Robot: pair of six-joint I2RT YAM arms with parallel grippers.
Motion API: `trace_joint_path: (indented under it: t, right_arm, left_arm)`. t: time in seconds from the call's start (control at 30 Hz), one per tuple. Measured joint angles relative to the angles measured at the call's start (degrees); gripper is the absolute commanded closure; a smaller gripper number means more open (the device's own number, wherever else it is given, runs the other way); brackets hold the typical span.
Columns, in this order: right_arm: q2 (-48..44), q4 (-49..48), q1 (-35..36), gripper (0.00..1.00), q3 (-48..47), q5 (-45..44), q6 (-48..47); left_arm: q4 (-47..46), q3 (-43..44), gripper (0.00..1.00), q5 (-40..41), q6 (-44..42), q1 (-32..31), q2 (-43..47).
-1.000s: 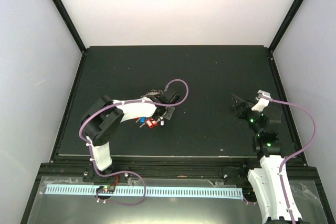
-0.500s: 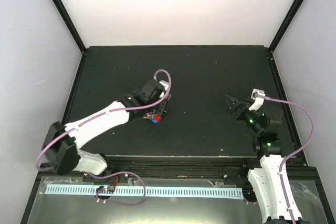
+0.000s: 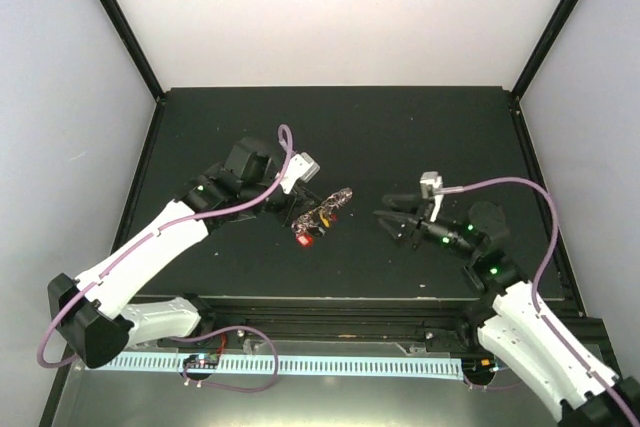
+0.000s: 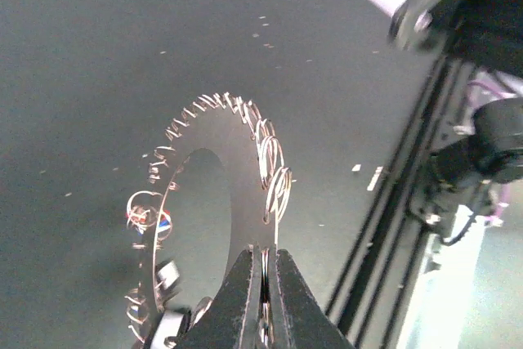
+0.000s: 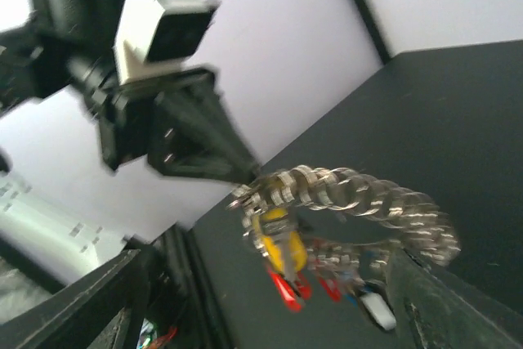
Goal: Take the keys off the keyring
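Note:
The keys (image 3: 322, 215) hang as a spiky silvery bunch with red heads, lifted above the black table (image 3: 420, 132) near its centre. My left gripper (image 3: 298, 204) is shut on the keyring (image 4: 265, 239); in the left wrist view the thin wire runs straight into the closed fingertips (image 4: 245, 279). The keys (image 4: 265, 149) hang bunched at one part of the ring. My right gripper (image 3: 386, 209) is open, pointing left at the bunch from a short gap away. In the right wrist view the keys (image 5: 351, 202), with yellow and red heads, hang ahead between its spread fingers (image 5: 445, 304), untouched.
A black rail (image 3: 330, 309) runs along the table's near edge, below both arms. Black posts and pale walls close in the left, right and back sides. The left arm's purple cable (image 3: 285, 147) loops above its wrist.
The left arm has stretched out and lifted the bunch off the table, carrying it slightly right. The right arm has swung left from the table's right side toward the bunch, its jaws narrowing a little.

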State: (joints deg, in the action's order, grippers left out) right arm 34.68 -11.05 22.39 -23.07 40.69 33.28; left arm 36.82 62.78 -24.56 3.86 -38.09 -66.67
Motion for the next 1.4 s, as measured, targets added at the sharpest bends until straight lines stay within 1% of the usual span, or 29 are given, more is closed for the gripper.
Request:
trace_joint_path:
  t: [0.07,0.1,0.27,0.37,0.47,0.57,0.7,0.8,0.9,1.0,1.23,1.4]
  right_arm:
    - [1.70,-1.57,5.84,0.33,-0.02,-1.53,-0.42]
    - [2.62,-2.45,9.25,0.36,-0.04,-2.58,-0.81]
    - [6.10,-6.34,19.80,0.38,0.04,-8.39,-3.23]
    - [8.20,-10.86,22.99,0.39,0.74,-10.91,-3.63]
    - [11.69,-15.82,25.35,0.46,1.16,-13.75,-4.00]
    - [15.45,-19.19,28.02,0.47,1.27,-16.85,-5.01]
    - [19.96,-23.56,29.79,0.47,1.27,-20.04,-5.53]
    - [22.45,-25.92,30.23,0.53,1.27,-21.18,-5.79]
    - [23.78,-27.69,30.91,0.62,1.27,-21.70,-5.84]
    - [23.76,-28.87,31.61,0.66,1.27,-22.56,-6.19]
    - [21.94,-29.27,31.95,0.71,1.27,-25.16,-7.93]
    - [22.27,-28.81,31.95,0.72,1.25,-26.43,-9.22]
  left_arm:
    - [-0.59,-0.09,0.98,-5.14,-0.20,1.68,0.15]
    - [-1.77,-0.52,0.98,-7.85,-0.07,2.73,0.42]
    - [-8.31,-4.92,0.98,-19.08,2.45,8.04,2.49]
    - [-10.25,-6.47,0.98,-23.04,3.32,9.16,2.54]
    - [-11.45,-7.15,0.99,-25.97,3.85,9.18,2.56]
    - [-12.48,-7.21,0.98,-27.82,4.31,9.18,2.62]
    - [-13.55,-7.41,0.98,-29.31,4.79,9.20,2.62]
    - [-13.81,-7.56,0.98,-29.73,5.01,9.20,2.62]
    - [-14.21,-7.56,0.98,-29.81,5.16,9.25,2.67]
    - [-14.34,-7.76,0.98,-29.86,5.22,9.27,2.95]
    - [-14.43,-7.85,0.98,-30.18,5.38,9.27,2.97]
    - [-14.78,-8.09,0.99,-31.06,5.44,9.27,2.97]
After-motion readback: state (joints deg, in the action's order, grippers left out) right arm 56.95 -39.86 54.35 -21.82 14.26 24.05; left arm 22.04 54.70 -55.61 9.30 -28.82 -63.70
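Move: The yellow-headed key on the keyring hangs about 13 cm to the right hand's left, roughly 1 cm ahead and 4 cm below. The keyring's middle lies some 12 cm left, 5 cm ahead and 3 cm below; the red-headed keys about 17 cm left, 3 cm back and 8 cm below. From the left hand, already pinching the ring, the yellow key is about 4 cm down, 1 cm back and 1 cm to the right. The left fingers keep their pinch on the keyring, drawing it up and back about 3 cm while tilting their tips upward some 20 degrees. The open right hand sweeps about 11 cm left towards the yellow key, first easing back, then slightly forward, with a small dip and rise; its fingers narrow to under a third open astride the key, contact not certain. ##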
